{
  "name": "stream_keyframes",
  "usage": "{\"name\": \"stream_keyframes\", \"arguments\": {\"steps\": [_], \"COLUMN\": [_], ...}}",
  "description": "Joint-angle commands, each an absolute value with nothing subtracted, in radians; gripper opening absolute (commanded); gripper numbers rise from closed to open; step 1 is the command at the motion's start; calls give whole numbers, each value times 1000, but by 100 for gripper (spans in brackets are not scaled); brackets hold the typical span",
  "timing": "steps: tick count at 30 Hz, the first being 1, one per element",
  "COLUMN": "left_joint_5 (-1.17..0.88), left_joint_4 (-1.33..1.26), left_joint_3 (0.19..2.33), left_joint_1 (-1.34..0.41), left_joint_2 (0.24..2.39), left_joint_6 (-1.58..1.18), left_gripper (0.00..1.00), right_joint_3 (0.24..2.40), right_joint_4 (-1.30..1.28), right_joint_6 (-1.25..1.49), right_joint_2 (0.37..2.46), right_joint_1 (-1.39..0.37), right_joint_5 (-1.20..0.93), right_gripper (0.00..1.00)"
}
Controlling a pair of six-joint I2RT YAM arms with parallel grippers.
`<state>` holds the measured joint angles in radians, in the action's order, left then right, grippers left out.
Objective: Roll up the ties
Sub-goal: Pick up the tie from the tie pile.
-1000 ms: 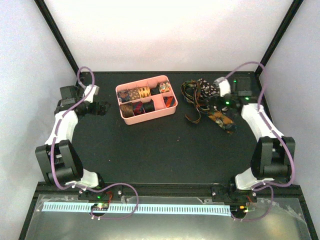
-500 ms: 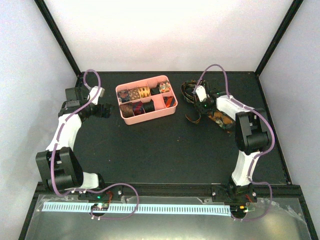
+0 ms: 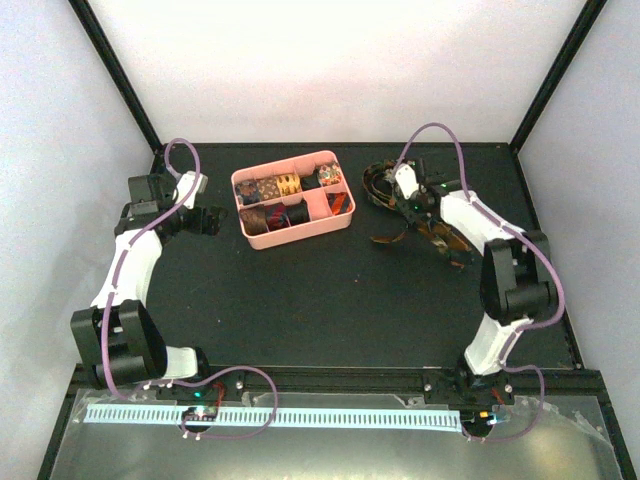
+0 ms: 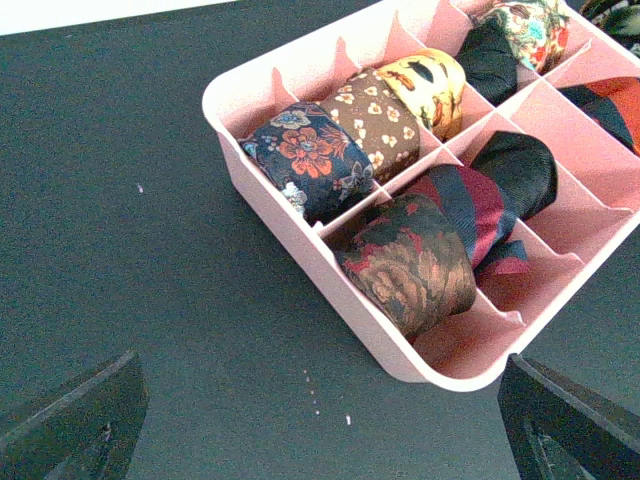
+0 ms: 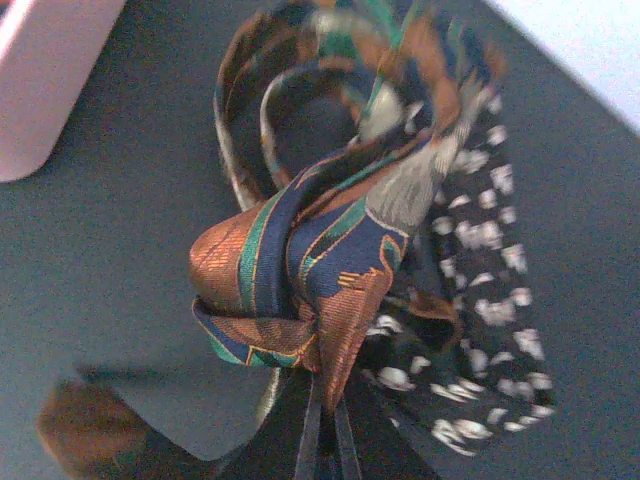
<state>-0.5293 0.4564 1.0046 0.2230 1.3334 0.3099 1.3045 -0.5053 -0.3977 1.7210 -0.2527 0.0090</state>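
A tangled pile of loose ties (image 3: 415, 205) lies at the back right of the black table. My right gripper (image 3: 404, 197) sits in that pile. In the right wrist view the right gripper (image 5: 325, 445) is shut on a bunched fold of a tie (image 5: 290, 270) patterned in orange, navy and green. A black tie with white speckles (image 5: 485, 300) lies beside and under it. My left gripper (image 3: 212, 218) is open near the tray's left end, its fingertips (image 4: 70, 420) wide apart over bare table.
A pink divided tray (image 3: 342, 217) stands at the back centre, and it fills the upper right of the left wrist view. Several rolled ties (image 4: 415, 265) sit in its compartments. A tie end (image 3: 450, 250) trails toward the right arm.
My right arm swung left and down into the tie pile, and its jaws went from open to shut on the orange-blue tie. The left arm shifted only slightly.
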Motion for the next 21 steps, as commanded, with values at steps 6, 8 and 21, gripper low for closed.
{"name": "stream_keyframes", "arguments": {"steps": [6, 8, 21], "left_joint_5": [-510, -511, -584], "left_joint_4": [482, 480, 432], "left_joint_3": [1046, 1052, 1076], "left_joint_1": [218, 219, 219], "left_joint_2": [1287, 1264, 1187], "left_joint_6": [329, 330, 280], "left_gripper": [99, 99, 99], "right_joint_3": [1383, 1445, 1932], "right_joint_4": [-687, -770, -1129], "right_joint_6": [-556, -570, -592], "right_joint_2": [1530, 1505, 1558], "right_joint_1": [-257, -258, -484], "right_joint_5": [-149, -272, -836], "right_gripper": [2, 2, 2]}}
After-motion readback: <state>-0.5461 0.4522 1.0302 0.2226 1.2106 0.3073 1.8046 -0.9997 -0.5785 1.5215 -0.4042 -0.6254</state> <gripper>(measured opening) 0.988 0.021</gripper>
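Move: Shut on the patterned tie, the right hand is some 9 cm above the table. The black-and-white tie of the pile lies about 6 cm to its right, 2 cm farther out and 9 cm below. The pink tray's middle is roughly 28 cm to its left, 5 cm farther out and 7 cm lower. From the left hand, that tray's middle is about 18 cm right, 9 cm ahead and 13 cm below. Hoisting the still-pinched patterned tie, the right hand goes straight up at first, then sweeps left and back as it keeps climbing: about 23 cm up, 13 cm left and 13 cm back, away from the pile. The wrist turns some 40 degrees counter-clockwise, so the shut fingers end pointing left and down. The left hand, empty and wide open, rises about 5 cm, its fingers tipping up slightly. ##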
